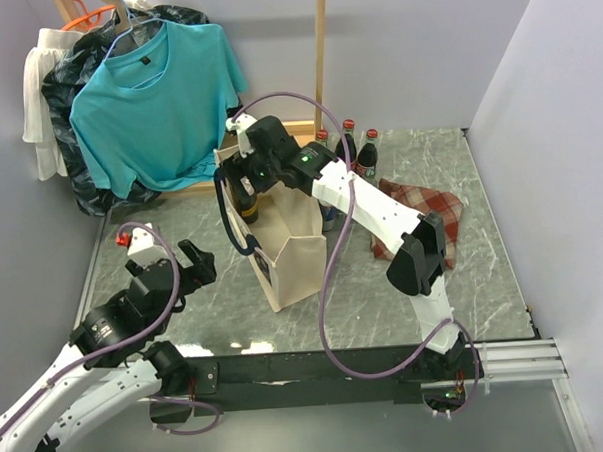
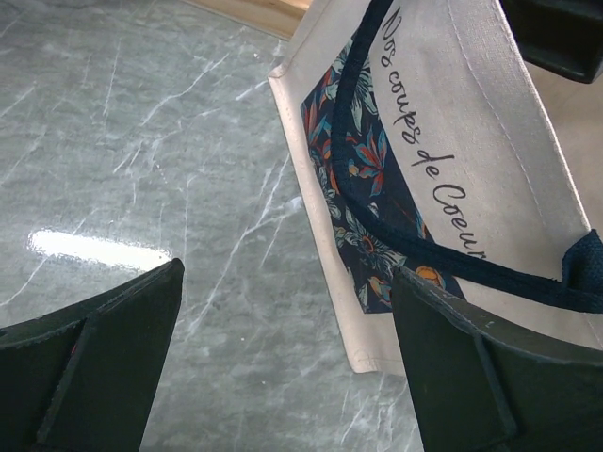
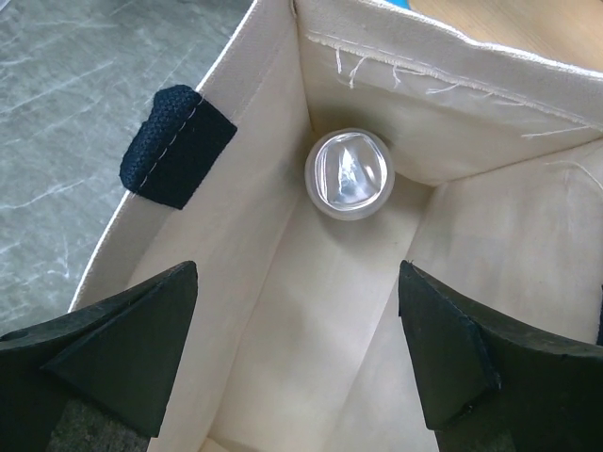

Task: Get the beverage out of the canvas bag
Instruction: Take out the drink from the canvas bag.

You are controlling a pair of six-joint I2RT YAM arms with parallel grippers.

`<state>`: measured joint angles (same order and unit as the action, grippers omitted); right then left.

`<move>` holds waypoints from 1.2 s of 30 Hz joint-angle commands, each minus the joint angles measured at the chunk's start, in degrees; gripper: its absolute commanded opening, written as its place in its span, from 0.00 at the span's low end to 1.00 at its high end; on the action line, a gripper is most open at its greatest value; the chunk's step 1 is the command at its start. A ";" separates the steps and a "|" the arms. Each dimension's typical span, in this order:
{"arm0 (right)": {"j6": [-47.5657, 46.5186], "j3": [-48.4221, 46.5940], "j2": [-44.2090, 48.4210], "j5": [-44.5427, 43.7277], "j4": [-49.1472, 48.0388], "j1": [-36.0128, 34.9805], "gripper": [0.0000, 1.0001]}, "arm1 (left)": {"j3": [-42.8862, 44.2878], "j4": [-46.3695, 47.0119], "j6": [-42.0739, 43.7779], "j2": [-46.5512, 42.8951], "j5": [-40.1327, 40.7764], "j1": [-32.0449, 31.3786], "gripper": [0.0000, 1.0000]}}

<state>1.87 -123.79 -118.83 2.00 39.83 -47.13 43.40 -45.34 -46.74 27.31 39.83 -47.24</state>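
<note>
The canvas bag (image 1: 290, 248) stands upright in the middle of the table, cream with navy handles and a floral print (image 2: 363, 179). In the right wrist view I look straight down into it. The beverage (image 3: 349, 174) stands in the far corner, and only its round shiny cap shows. My right gripper (image 3: 300, 348) hangs open over the bag's mouth (image 1: 241, 179), short of the cap and touching nothing. My left gripper (image 2: 287, 358) is open high over the table (image 1: 198, 266), just left of the bag's bottom corner, holding nothing.
Three dark bottles with red caps (image 1: 350, 149) stand behind the bag. A red plaid cloth (image 1: 426, 213) lies to the right. A teal shirt (image 1: 156, 102) hangs on a rack at the back left. A wooden post (image 1: 321, 55) rises behind the bag.
</note>
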 commanded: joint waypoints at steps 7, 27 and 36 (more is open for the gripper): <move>-1.25 -1.99 -1.32 -0.33 -0.37 -0.24 0.93 | 1.25 0.96 0.33 -1.73 0.95 -0.22 0.96; -4.68 -2.51 -6.85 1.25 -1.25 0.11 0.93 | 1.16 0.69 0.16 3.79 1.74 -0.22 0.96; -3.98 -6.03 -10.02 5.03 -1.60 1.78 0.96 | 1.52 0.43 -0.02 9.34 1.83 -0.22 0.96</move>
<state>-1.63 -126.43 -127.35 5.26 39.90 -46.28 43.40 -45.32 -46.70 35.83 40.47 -47.24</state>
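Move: The right hand is poised over the bag's far-left corner. The last can, the beverage, stands on the bag floor some 16 cm below it and 3 cm ahead, neither left nor right. The bag's middle is about 3 cm back, 7 cm right and 10 cm down. Outside it, the blue can stands 18 cm right, level, 16 cm lower; the nearest cola bottle 17 cm right, 6 cm ahead, 12 cm below. From the left hand, the can is about 21 cm ahead, 8 cm right, 14 cm down. Down into the canvas bag towards the can left in its far corner goes the right hand, its fingers wide open: nearly still at first, then a quick drop of about 6.5 cm with a slight forward-left drift and a tilt of some 5 degrees, easing off low. No touch on the can yet. The left hand, empty and open beside the bag, lifts a touch, then sinks to end about 2.5 cm lower, rolling and tipping down slightly. ##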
